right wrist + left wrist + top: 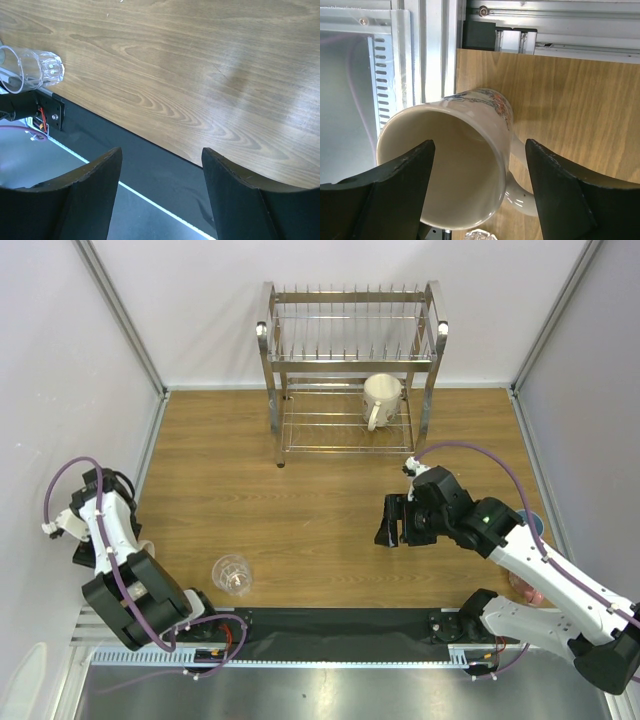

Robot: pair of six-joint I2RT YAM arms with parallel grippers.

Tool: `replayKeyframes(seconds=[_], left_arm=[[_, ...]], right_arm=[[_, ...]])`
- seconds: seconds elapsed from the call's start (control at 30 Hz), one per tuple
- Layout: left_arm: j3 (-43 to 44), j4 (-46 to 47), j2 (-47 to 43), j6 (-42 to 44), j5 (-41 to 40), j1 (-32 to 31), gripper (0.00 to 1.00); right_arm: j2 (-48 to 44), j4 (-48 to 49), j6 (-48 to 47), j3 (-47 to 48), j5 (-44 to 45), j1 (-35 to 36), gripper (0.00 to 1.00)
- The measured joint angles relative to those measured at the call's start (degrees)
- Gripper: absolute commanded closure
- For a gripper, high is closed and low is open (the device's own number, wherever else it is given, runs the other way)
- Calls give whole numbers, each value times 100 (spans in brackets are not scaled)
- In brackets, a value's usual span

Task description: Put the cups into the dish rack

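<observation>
A cream mug (470,150) with a floral print stands upright by the table's left edge, mouth toward the left wrist camera. My left gripper (480,145) is open around it, one finger (402,175) before the mouth and the other finger (565,190) beyond the handle. Another cream mug (381,397) sits in the lower tier of the dish rack (350,365). A clear glass tumbler (232,574) lies near the front edge. My right gripper (392,520) hangs open and empty over mid-table. A light blue cup (531,524) and a pink mug (524,590) peek out behind the right arm.
A metal frame and a clear side panel (395,65) run close behind the mug on the left. A black strip (150,155) borders the table's near edge. The tumbler (32,67) appears at the upper left of the right wrist view.
</observation>
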Motion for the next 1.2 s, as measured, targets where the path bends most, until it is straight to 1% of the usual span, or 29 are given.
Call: replayKeyframes(seconds=[0.07, 0.1, 0.2, 0.23, 0.27, 0.3, 0.33, 0.37, 0.5, 0.57, 0.63, 0.73, 0.83, 0.97, 1.0, 1.1, 1.2], left_arm=[[-72, 63, -7, 31, 2, 28, 31], [-111, 118, -17, 42, 2, 35, 40], [-240, 310, -127, 116, 28, 46, 56], [-273, 387, -177, 146, 63, 44, 72], [-306, 483, -236, 144, 136, 44, 78], [-323, 544, -289, 177, 133, 44, 90], [-352, 603, -341, 160, 216, 46, 96], [-409, 671, -407, 214, 302, 52, 100], [-640, 671, -754, 341, 402, 81, 100], [-721, 658, -970, 380, 603, 81, 100], [-710, 570, -1082, 387, 817, 72, 100], [-498, 356, -990, 376, 1073, -66, 100], [-46, 177, -822, 358, 1300, -444, 100], [546, 192, -743, 258, 1609, -997, 100], [721, 203, -761, 219, 1617, -1250, 100], [988, 433, -977, 229, 1720, -1963, 100], [1099, 903, -1449, 319, 2188, -2496, 100]], right_arm=[[-13, 0, -9, 0, 4, -26, 28], [-13, 2, -13, 0, 4, -37, 29], [-13, 2, -24, 0, 2, -52, 29], [-13, 2, -26, 0, 2, -59, 29], [-13, 2, -28, 0, 2, -61, 29], [-13, 2, -28, 0, 2, -61, 29], [-13, 2, -26, 0, 2, -61, 29], [-13, 2, -28, 0, 4, -61, 29], [-15, 4, -37, 0, 4, -74, 29], [-13, 2, -44, 0, 4, -74, 29], [-11, 2, -46, 0, 2, -76, 29], [4, 2, -46, 2, 0, -85, 29], [35, -4, -46, 37, -26, -87, 29], [160, -22, -44, 234, -101, -90, 29], [216, -37, -44, 326, -129, -90, 29], [361, -66, -37, 581, -203, -90, 29], [509, -55, 28, 892, -321, -105, 28]])
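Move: The beige cup stands right under the left gripper: its middle is some 3 cm back, 1 cm to the left and 5 cm below, with its forward wall between the open fingers. The clear glass is about 24 cm to the right, level with the hand and 6 cm below. The dish rack's middle is roughly 42 cm ahead and 54 cm right, about 8 cm higher. From the right hand the cup is about 60 cm left, 7 cm back, 11 cm down. Close the left gripper on the forward wall of the beige cup, one finger inside and one outside, sinking barely 1 cm. Keep the pinch, ease slightly right, then sweep forward, up and right, over 10 cm each way, towards the rack, swinging the fingers up and clockwise some 50 degrees. Late on, raise the right hand about 4 cm, drifting left. ##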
